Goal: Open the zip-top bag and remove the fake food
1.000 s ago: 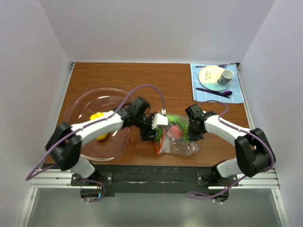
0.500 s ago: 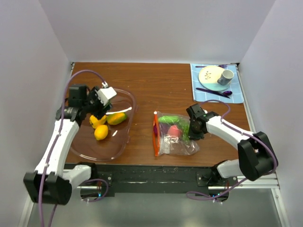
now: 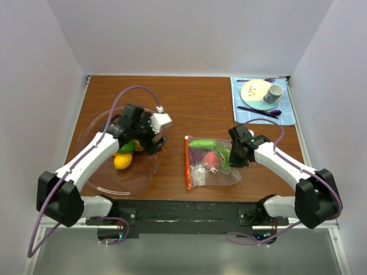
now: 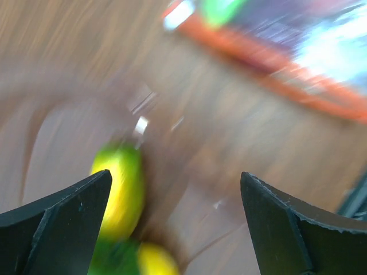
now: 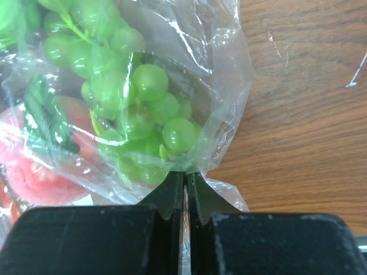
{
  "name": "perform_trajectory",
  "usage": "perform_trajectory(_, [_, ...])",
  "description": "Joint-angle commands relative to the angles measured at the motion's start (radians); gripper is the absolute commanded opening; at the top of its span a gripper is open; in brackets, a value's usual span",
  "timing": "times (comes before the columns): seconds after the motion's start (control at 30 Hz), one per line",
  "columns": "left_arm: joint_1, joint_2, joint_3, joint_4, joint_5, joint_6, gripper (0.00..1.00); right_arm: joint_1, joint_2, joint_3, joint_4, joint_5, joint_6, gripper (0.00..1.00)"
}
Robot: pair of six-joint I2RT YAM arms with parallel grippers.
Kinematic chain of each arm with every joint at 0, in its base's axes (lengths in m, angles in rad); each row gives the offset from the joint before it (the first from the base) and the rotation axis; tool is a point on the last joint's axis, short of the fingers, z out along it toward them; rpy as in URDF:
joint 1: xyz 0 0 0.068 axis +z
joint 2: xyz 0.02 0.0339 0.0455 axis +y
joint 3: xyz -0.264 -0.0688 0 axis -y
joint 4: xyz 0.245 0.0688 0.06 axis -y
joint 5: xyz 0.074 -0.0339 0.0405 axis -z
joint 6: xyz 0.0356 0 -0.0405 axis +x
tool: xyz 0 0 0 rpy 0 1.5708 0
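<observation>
The zip-top bag (image 3: 211,165) lies flat on the table with its orange zip strip (image 3: 187,163) on the left side. Green grapes (image 5: 137,97) and a pink-red piece (image 5: 40,166) of fake food are inside it. My right gripper (image 5: 184,179) is shut on the bag's crumpled right edge (image 3: 232,154). My left gripper (image 3: 150,142) hangs open over the right part of the clear bowl (image 3: 92,129), with nothing between its fingers (image 4: 69,212). Below it, blurred, lie a yellow-green fruit (image 4: 120,189) and a yellow one (image 4: 155,260). From above, a yellow lemon (image 3: 122,161) shows in the bowl.
A blue placemat (image 3: 289,117) at the back right corner carries a plate (image 3: 254,90), a grey cup (image 3: 273,93) and a purple spoon (image 3: 259,112). White walls enclose the table on three sides. The bowl's rim stands between my left gripper and the bag.
My left gripper went from the bag to the bowl, opened wide, and now swings right over the bowl. A yellow-green fruit has joined the lemons there. The right gripper has kept its hold.
</observation>
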Motion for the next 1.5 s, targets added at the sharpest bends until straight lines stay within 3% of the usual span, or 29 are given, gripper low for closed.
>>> perform_trajectory(0.0, [-0.175,0.050,0.058,0.056,0.049,-0.065,1.00,0.005,0.088,-0.038,0.045,0.012,0.005,0.00])
perform_trajectory(0.27, [-0.264,0.196,0.041,0.086,-0.002,0.012,1.00,0.008,0.241,-0.069,0.113,0.036,0.011,0.00])
perform_trajectory(0.53, [-0.312,0.290,0.046,0.242,0.122,0.052,1.00,0.011,0.318,-0.051,0.145,0.024,0.003,0.00])
perform_trajectory(0.93, [-0.338,0.459,0.101,0.368,0.209,0.055,1.00,0.013,0.278,-0.060,0.148,-0.028,0.019,0.00])
perform_trajectory(1.1, [-0.359,0.508,0.149,0.416,0.265,-0.008,1.00,0.013,0.269,-0.066,0.150,-0.040,0.020,0.00])
perform_trajectory(1.4, [-0.436,0.554,0.153,0.459,0.242,-0.042,1.00,0.014,0.270,-0.081,0.161,-0.056,0.022,0.00])
perform_trajectory(1.47, [-0.445,0.560,0.150,0.438,0.217,-0.011,0.88,0.013,0.254,-0.072,0.144,-0.050,0.017,0.00])
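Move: The purple vegetable just inside the bag's open mouth lies some 21 cm to the left hand's right, about 3 cm back and 11 cm below; the orange zip edge is about 17 cm right and 5 cm back. Beyond the vegetable, the red fruit is about 28 cm right of that hand and 4 cm back, the cucumber 24 cm right and 2 cm forward. From the right hand, pinching the bag's closed end, the purple vegetable is about 16 cm left and 4 cm forward, slightly lower. Wide-open left fingers come in at the bag's mouth to straddle the purple vegetable, meeting the orange-edged upper lip. The hand travels about 20 cm right from beside the tray, sinking some 9 cm and drawing back a little, while turning about 30 degrees clockwise so the fingers point right. The right hand keeps its pinch on the closed end and lowers about 5 cm, tipping slightly. ##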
